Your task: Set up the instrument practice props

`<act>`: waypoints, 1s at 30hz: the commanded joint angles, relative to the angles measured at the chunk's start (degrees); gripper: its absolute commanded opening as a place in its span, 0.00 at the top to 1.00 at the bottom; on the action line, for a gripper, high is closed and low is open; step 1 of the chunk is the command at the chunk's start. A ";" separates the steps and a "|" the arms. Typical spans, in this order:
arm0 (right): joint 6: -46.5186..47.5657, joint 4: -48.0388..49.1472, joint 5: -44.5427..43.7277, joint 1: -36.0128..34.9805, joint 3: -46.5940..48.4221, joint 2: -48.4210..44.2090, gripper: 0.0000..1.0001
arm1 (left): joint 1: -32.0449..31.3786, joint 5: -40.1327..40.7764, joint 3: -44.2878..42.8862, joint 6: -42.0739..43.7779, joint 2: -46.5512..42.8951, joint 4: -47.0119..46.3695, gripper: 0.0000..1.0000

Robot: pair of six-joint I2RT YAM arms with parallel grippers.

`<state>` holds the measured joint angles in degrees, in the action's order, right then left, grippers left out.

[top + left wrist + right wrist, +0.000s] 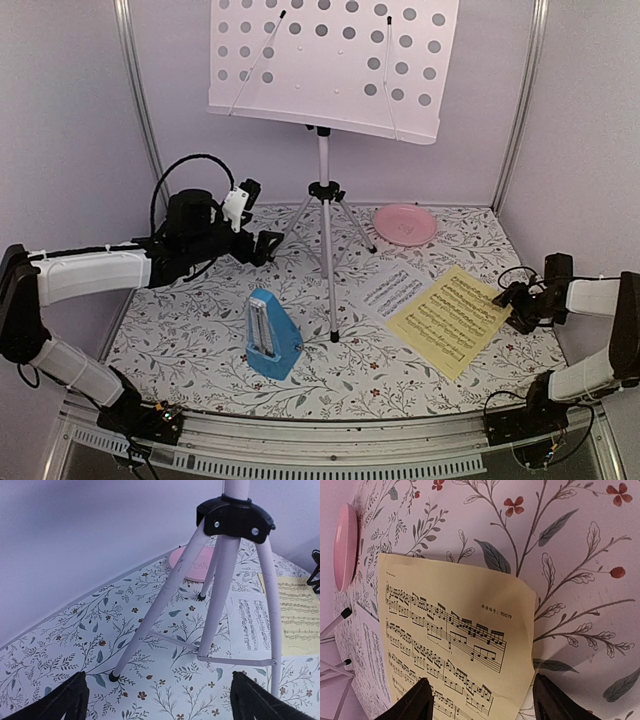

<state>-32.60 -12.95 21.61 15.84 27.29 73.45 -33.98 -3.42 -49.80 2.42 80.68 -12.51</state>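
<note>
The pale perforated music stand rises on tripod legs at the middle back. A yellow sheet lies on the table right of it, overlapping a white sheet. The blue metronome stands upright at front left. My left gripper hovers open just left of the tripod; its view shows the stand legs ahead of the empty left gripper. My right gripper is at the yellow sheet's right edge. In its view the right gripper straddles the slightly raised edge of the yellow sheet, jaws apart.
A pink round plate lies at the back right, behind the sheets. Walls and metal posts close in the floral table on three sides. The tripod's feet spread across the table's middle.
</note>
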 commanded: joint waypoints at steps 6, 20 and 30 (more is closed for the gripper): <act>-0.79 6.92 0.58 0.29 -1.65 1.72 0.38 | -0.83 1.47 -0.63 1.66 -1.34 0.78 0.01; -2.43 12.38 1.30 1.56 -3.01 4.78 0.53 | -0.83 1.86 -2.44 3.07 -0.12 1.31 0.01; -4.96 18.74 3.02 2.33 -4.20 8.47 0.72 | -0.78 2.46 -2.23 3.37 -0.88 1.87 0.01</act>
<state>-36.12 3.55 24.60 17.78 24.12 80.16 -34.06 -1.74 -50.85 4.93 80.27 -11.38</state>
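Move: The yellow sheet's middle lies about 13 cm left of the right hand, 3 cm back and 2 cm below it; the open fingers already straddle the sheet's near right-hand edge, just behind its right corner. From this hand the white sheet is roughly 28 cm left and 6 cm ahead, and the pink plate some 31 cm ahead and 19 cm left. The yellow sheet lies about 45 cm right, 12 cm back and 21 cm below the left hand. With its outer finger against the yellow sheet's near right-hand edge, the right hand closes from about 70% to a third open, one finger over the paper and the other pushing the edge inwards, not yet shut. Meanwhile it creeps about 2.5 cm forward along the edge, easing slightly right and 1 cm down, fingers tipping a few degrees more forward. ##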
